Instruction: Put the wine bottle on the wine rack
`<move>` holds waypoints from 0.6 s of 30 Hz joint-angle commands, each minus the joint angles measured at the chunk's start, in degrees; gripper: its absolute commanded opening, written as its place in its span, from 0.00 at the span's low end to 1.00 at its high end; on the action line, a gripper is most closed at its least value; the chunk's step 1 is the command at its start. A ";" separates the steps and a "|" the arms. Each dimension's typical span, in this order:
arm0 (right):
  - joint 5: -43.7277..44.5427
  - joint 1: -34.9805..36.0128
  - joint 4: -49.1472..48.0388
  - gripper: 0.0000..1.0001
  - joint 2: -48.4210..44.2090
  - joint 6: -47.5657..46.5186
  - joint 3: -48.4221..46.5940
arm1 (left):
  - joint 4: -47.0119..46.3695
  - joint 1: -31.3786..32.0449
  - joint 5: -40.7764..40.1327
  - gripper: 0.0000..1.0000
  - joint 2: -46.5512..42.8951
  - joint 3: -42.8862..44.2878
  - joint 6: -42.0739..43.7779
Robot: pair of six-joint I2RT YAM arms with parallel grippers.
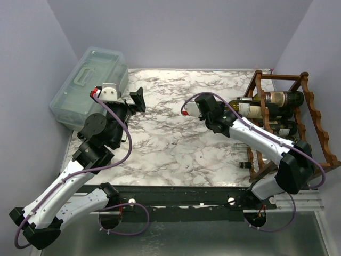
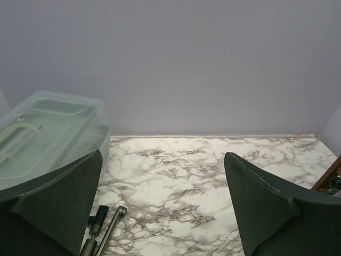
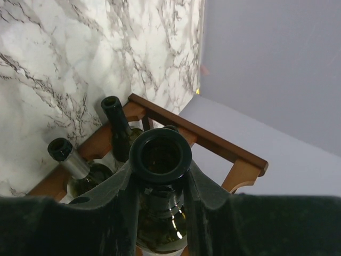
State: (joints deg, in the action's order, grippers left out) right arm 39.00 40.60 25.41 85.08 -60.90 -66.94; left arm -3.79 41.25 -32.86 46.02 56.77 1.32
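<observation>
The wine bottle point(image 3: 160, 156) is dark green glass with an open mouth, and my right gripper point(image 3: 160, 178) is shut on its neck. In the top view this wine bottle point(image 1: 250, 109) lies sideways with a pale label. Its body reaches into the upper tier of the reddish-brown wine rack point(image 1: 311, 114), and the right gripper point(image 1: 226, 109) holds it at the rack's left side. A rail of the wine rack point(image 3: 213, 141) passes just behind the bottle's mouth. My left gripper point(image 1: 137, 100) hangs open and empty over the marble table beside the plastic box, far from the rack. Its fingers point(image 2: 80, 186) stand wide apart.
Other bottles lie in the rack: one on top point(image 1: 282, 98) and two dark necks point(image 3: 114, 125) point(image 3: 66, 154) below the held one. A translucent lidded plastic box point(image 1: 88, 85) point(image 2: 48, 128) stands at the back left. A thin metal rod point(image 2: 106, 226) lies under the left gripper.
</observation>
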 commanded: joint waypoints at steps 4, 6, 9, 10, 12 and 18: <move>5.08 -3.03 4.35 0.00 0.52 -7.37 1.29 | -1.15 1.14 -1.50 0.98 -0.88 1.23 1.36; 5.96 -3.62 5.05 0.00 0.46 -7.64 1.91 | -1.21 1.28 -1.55 0.98 -0.99 1.15 1.46; 6.08 -4.21 5.93 0.00 -0.06 -7.73 2.74 | -1.45 1.70 -1.67 0.98 -0.94 1.06 1.70; 6.22 -4.29 6.17 0.01 -0.28 -8.03 3.13 | -1.44 1.81 -1.76 0.98 -0.83 1.06 1.83; 7.31 -4.54 7.16 0.00 -0.09 -8.28 3.54 | -1.62 2.20 -1.93 0.98 -0.62 0.97 2.01; 9.14 -5.76 8.49 0.00 -0.68 -9.32 5.28 | -1.98 3.43 -2.51 0.98 -0.49 0.88 3.13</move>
State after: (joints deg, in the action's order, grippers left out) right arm 41.21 35.81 28.71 85.71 -61.69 -62.67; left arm -4.25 43.70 -33.78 45.76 56.77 3.05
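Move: My right hand grips the neck of the wine bottle, whose body already reaches over the wine rack. The upper slot it is bound for is centred about 21 cm to my right, 3 cm back and 7 cm lower. Next to the slot, 6 cm farther forward, lies the racked upper bottle; the white-label bottle sits in the lower row, some 24 cm right of my hand, 9 cm back and 16 cm down. From my left hand the slot is roughly 56 cm right, 3 cm ahead, 28 cm down. With my right fingers still shut on the bottle's neck, I carry the bottle about 5 cm to the right, farther into the rack, while lowering the neck end some 3 cm. My wrist rolls about 10 degrees as I go, dipping its left side and turning slightly clockwise, so the bottle levels out and lines up with the slot. ##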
